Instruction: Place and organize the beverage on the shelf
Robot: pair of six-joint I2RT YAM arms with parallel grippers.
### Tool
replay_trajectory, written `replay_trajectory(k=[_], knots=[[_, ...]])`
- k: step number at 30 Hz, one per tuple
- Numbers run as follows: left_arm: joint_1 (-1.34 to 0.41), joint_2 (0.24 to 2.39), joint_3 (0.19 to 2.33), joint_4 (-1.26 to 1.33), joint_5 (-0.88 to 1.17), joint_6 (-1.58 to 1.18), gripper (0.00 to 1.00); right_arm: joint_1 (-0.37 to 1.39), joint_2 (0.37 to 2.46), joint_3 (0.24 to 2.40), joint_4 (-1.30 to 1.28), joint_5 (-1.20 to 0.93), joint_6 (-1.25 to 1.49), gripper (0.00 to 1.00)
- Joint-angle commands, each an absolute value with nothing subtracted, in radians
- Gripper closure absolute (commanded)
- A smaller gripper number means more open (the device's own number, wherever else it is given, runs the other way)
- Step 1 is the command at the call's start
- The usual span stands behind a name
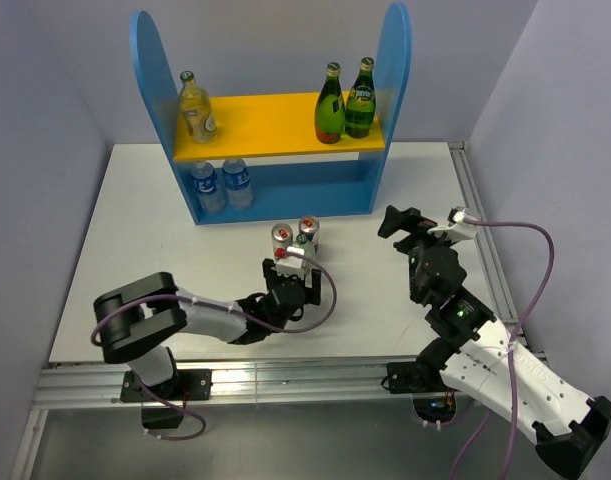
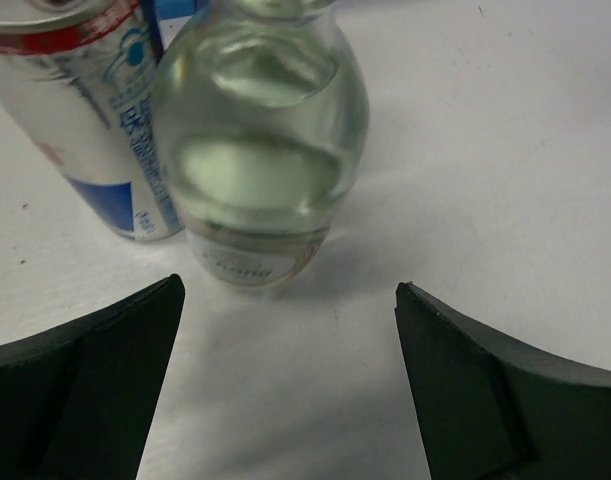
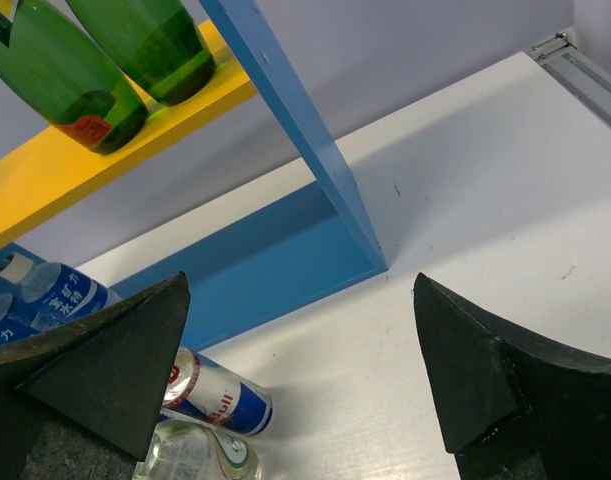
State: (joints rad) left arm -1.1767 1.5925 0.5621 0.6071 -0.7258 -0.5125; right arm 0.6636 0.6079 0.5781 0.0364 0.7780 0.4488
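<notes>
The shelf (image 1: 285,125) stands at the back with blue side panels, a yellow upper board and a blue base. A pale bottle (image 1: 197,108) and two green bottles (image 1: 330,103) stand on the yellow board. Two water bottles (image 1: 220,184) stand on the base. On the table in front are two Red Bull cans (image 1: 282,236) and a clear glass bottle (image 2: 260,150). My left gripper (image 2: 288,290) is open, low on the table, just short of the clear bottle. My right gripper (image 3: 300,285) hangs open and holds nothing, near the shelf's right panel (image 3: 295,130).
One can (image 2: 95,120) stands touching the clear bottle's left side. White tabletop (image 1: 415,180) lies right of the shelf. A metal rail (image 1: 480,230) runs along the right edge. Grey walls close in on both sides.
</notes>
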Motion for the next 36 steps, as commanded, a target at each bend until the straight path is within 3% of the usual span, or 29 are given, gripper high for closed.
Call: replay_trajectory(k=[1, 6, 24, 27, 30, 31, 32, 33, 36], knots=[[-1.184, 1.664, 0.632, 0.770, -0.842, -0.470, 0.06, 0.669, 0.600, 0.600, 0.058, 0.796, 0.454, 0.00], [-1.183, 1.761, 0.724, 0.789, -0.909, -0.426, 0.05, 0.669, 0.612, 0.597, 0.064, 0.790, 0.456, 0.00], [-1.078, 1.927, 0.834, 0.868, -0.842, -0.373, 0.14, 0.669, 0.646, 0.592, 0.078, 0.784, 0.454, 0.00], [-1.080, 1.933, 0.839, 0.868, -0.841, -0.371, 0.28, 0.670, 0.650, 0.594, 0.078, 0.785, 0.454, 0.00], [-1.080, 1.927, 0.838, 0.847, -0.853, -0.373, 0.57, 0.669, 0.653, 0.592, 0.080, 0.782, 0.454, 0.00], [-1.080, 1.921, 0.839, 0.832, -0.857, -0.374, 0.80, 0.669, 0.650, 0.594, 0.080, 0.784, 0.453, 0.00], [-1.081, 1.905, 0.841, 0.810, -0.864, -0.379, 0.93, 0.669, 0.650, 0.594, 0.080, 0.784, 0.453, 0.00], [-1.088, 1.893, 0.839, 0.763, -0.885, -0.388, 1.00, 0.670, 0.650, 0.595, 0.078, 0.784, 0.453, 0.00], [-1.104, 1.821, 0.844, 0.659, -0.914, -0.409, 1.00, 0.669, 0.644, 0.595, 0.077, 0.785, 0.451, 0.00]])
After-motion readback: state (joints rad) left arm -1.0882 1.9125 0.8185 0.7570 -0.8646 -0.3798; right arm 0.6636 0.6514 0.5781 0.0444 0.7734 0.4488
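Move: The clear soda bottle stands roughly 8 cm ahead of the left hand and 2 cm to its right, at about hand height. A Red Bull can stands close by, some 4 cm beyond the bottle and 5 cm to its left; the second can is about 7 cm beyond it and 2 cm to its right. From the idle right hand the bottle lies about 5 cm ahead, 23 cm left and 20 cm below. The left hand reaches about 8 cm forward, slightly right, and its open fingers close to pinch the clear bottle. ##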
